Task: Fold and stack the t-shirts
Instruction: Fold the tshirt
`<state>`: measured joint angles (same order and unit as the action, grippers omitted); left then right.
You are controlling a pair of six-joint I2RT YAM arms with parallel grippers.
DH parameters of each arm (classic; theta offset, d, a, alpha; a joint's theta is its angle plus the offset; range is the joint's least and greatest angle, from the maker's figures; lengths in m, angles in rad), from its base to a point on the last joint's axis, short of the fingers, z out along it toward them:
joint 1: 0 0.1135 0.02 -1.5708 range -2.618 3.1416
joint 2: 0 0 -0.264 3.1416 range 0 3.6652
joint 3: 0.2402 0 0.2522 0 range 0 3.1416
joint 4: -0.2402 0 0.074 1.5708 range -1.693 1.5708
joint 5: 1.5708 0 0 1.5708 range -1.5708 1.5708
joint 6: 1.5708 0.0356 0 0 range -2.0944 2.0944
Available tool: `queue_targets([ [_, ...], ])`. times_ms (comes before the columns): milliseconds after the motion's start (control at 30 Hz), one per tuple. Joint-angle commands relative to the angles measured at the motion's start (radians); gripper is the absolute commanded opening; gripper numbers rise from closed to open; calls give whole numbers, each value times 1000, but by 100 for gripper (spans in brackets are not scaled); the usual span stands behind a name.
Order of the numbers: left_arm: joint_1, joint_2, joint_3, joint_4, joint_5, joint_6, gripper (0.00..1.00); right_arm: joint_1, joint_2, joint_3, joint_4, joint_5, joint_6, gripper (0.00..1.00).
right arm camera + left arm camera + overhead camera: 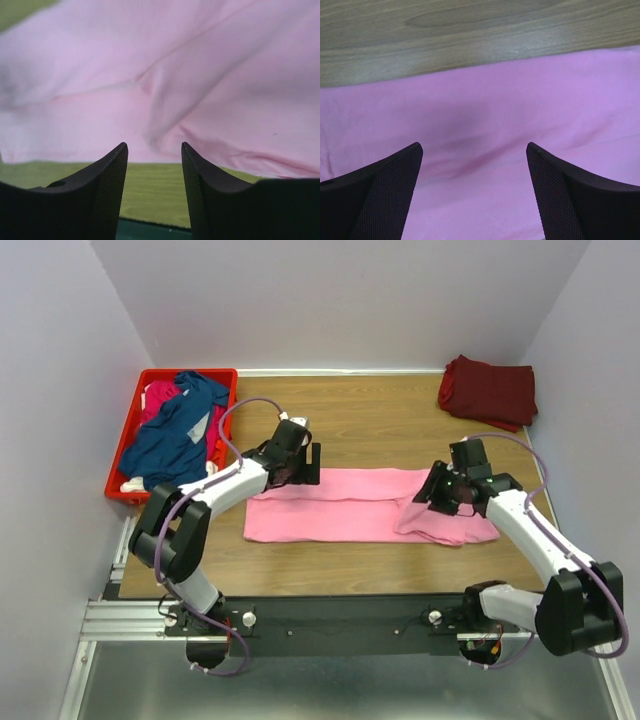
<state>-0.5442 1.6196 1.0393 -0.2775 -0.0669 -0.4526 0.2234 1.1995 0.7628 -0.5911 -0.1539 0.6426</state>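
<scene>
The light pink t-shirt [345, 505] lies as a long flat band across the middle of the wooden table [380, 425]; its right end [450, 525] is rumpled and folded over. My left gripper [308, 465] hovers over the shirt's far left edge, open wide, with pink cloth [495, 100] under the gap between its fingers [475, 147]. My right gripper [432, 495] is above the shirt's right end, open, nothing between its fingers [153, 145]; the pink cloth [175, 60] lies just beyond the tips. A folded dark maroon t-shirt [488, 390] sits at the back right.
A red plastic crate [118, 460] at the far left holds a crumpled navy blue t-shirt [175, 435] on top of a magenta one [160, 395]. Walls close in on three sides. A black rail [340, 620] runs along the near table edge.
</scene>
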Motion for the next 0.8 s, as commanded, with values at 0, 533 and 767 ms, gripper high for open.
queue_targets([
  [0,12,52,33,-14,-22,15,92,-47,-35,40,-125,286,-11,55],
  [533,150,215,28,15,101,14,92,-364,309,16,290,180,-77,51],
  [767,213,284,83,9,122,9,92,-386,526,154,373,160,-123,50],
])
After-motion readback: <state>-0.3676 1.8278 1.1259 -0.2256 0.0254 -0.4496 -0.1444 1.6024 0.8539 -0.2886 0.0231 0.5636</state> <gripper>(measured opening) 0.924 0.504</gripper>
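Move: The far-edge strip of the t-shirt lies about 6 cm below the left gripper and 2 cm to its left. The red bin's middle is some 37 cm to that gripper's left and 11 cm ahead. From the right gripper, the t-shirt's collar end lies roughly 14 cm right, 5 cm ahead and 7 cm down. The loose flap is 5 cm nearer the base and 1 cm right of the same gripper; the dark red stack is about 33 cm ahead and 17 cm right. Swing the half-open right gripper about 14 cm to the right, turning it some 25 degrees clockwise, then lower it onto the t-shirt's collar end and push forward. Meanwhile, bring the wide-open left gripper down onto the far-edge strip, then slide it about 5 cm forward and slightly less to the left, pressing on the cloth. Pinch with neither. ##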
